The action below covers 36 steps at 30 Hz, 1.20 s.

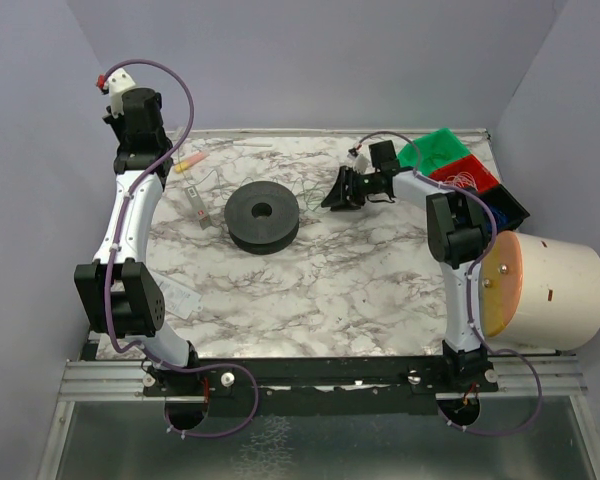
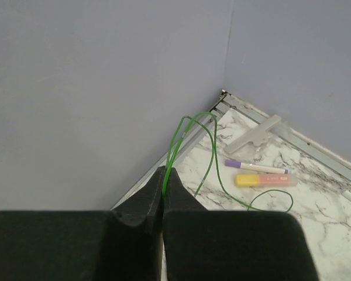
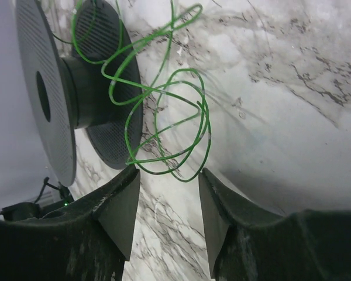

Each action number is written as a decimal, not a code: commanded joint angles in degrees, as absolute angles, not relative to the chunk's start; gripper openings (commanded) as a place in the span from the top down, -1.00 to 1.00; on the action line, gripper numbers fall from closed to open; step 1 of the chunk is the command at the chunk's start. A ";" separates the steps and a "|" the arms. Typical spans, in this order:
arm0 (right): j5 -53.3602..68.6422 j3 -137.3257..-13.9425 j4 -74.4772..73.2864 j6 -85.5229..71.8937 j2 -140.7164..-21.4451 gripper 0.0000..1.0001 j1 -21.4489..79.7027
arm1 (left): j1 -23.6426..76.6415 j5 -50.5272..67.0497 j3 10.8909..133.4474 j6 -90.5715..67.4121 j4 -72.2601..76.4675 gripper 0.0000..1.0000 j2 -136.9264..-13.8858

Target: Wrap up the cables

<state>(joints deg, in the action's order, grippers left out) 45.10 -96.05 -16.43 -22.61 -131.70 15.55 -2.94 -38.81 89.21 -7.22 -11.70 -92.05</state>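
The cables here are thin green wire. In the left wrist view, my left gripper (image 2: 164, 171) is shut on a few strands of green cable (image 2: 190, 126), which arch up from the fingertips and trail down onto the marble table. It hangs by the far-left wall corner. In the right wrist view, a loose coil of green cable (image 3: 174, 120) lies on the table beside the black spool (image 3: 76, 93). My right gripper (image 3: 167, 174) is open, and the coil's lowest loop reaches just between its fingertips. From above, the right gripper (image 1: 340, 188) sits just right of the spool (image 1: 263, 217).
A purple marker (image 2: 256, 167), a yellow-pink highlighter (image 2: 266, 180) and a clear plastic clip (image 2: 256, 136) lie near the back-left corner. Green (image 1: 442, 148), red (image 1: 467, 173) and dark (image 1: 505, 208) bins stand at the back right. A white bucket (image 1: 555, 290) lies at the right edge.
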 commanded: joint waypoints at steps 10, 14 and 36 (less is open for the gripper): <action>48.29 -97.17 -7.96 -29.89 -135.34 0.03 15.64 | -3.40 -37.29 88.33 -8.15 -10.84 1.00 -91.60; 49.26 -97.70 -7.13 -30.07 -136.23 0.04 15.88 | -3.37 -37.04 88.26 -8.26 -10.98 1.00 -91.54; 8.47 -97.12 -18.34 2.51 -113.47 0.99 15.97 | -3.46 -38.70 91.42 -3.93 -12.00 1.00 -88.07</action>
<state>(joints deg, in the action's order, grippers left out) 25.65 -100.71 -19.90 -9.50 -121.75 15.90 -2.94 -38.04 91.00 -5.98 -12.78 -91.68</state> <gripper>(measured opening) 0.007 0.003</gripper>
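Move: Close in front of the right fingertips, about 2 cm forward and 3 cm left and a centimetre lower, hangs the loose green cable coil. The black spool stands some 15 cm to that hand's left and 4 cm back, about level in height; the green tray lies roughly 26 cm right and 11 cm forward. From the left hand, the coil is about 42 cm right, 1 cm forward and 29 cm below. Easing the half-open right fingers some 2 cm forward and slightly left into the green coil, with a small rise and dip, the hand shuts them and pinches the cable. It then lifts away, up about 8 cm, forward and to the right, the wrist turning some 30 degrees so the fingers swing from left towards forward. The left hand keeps its own cable pinched. ##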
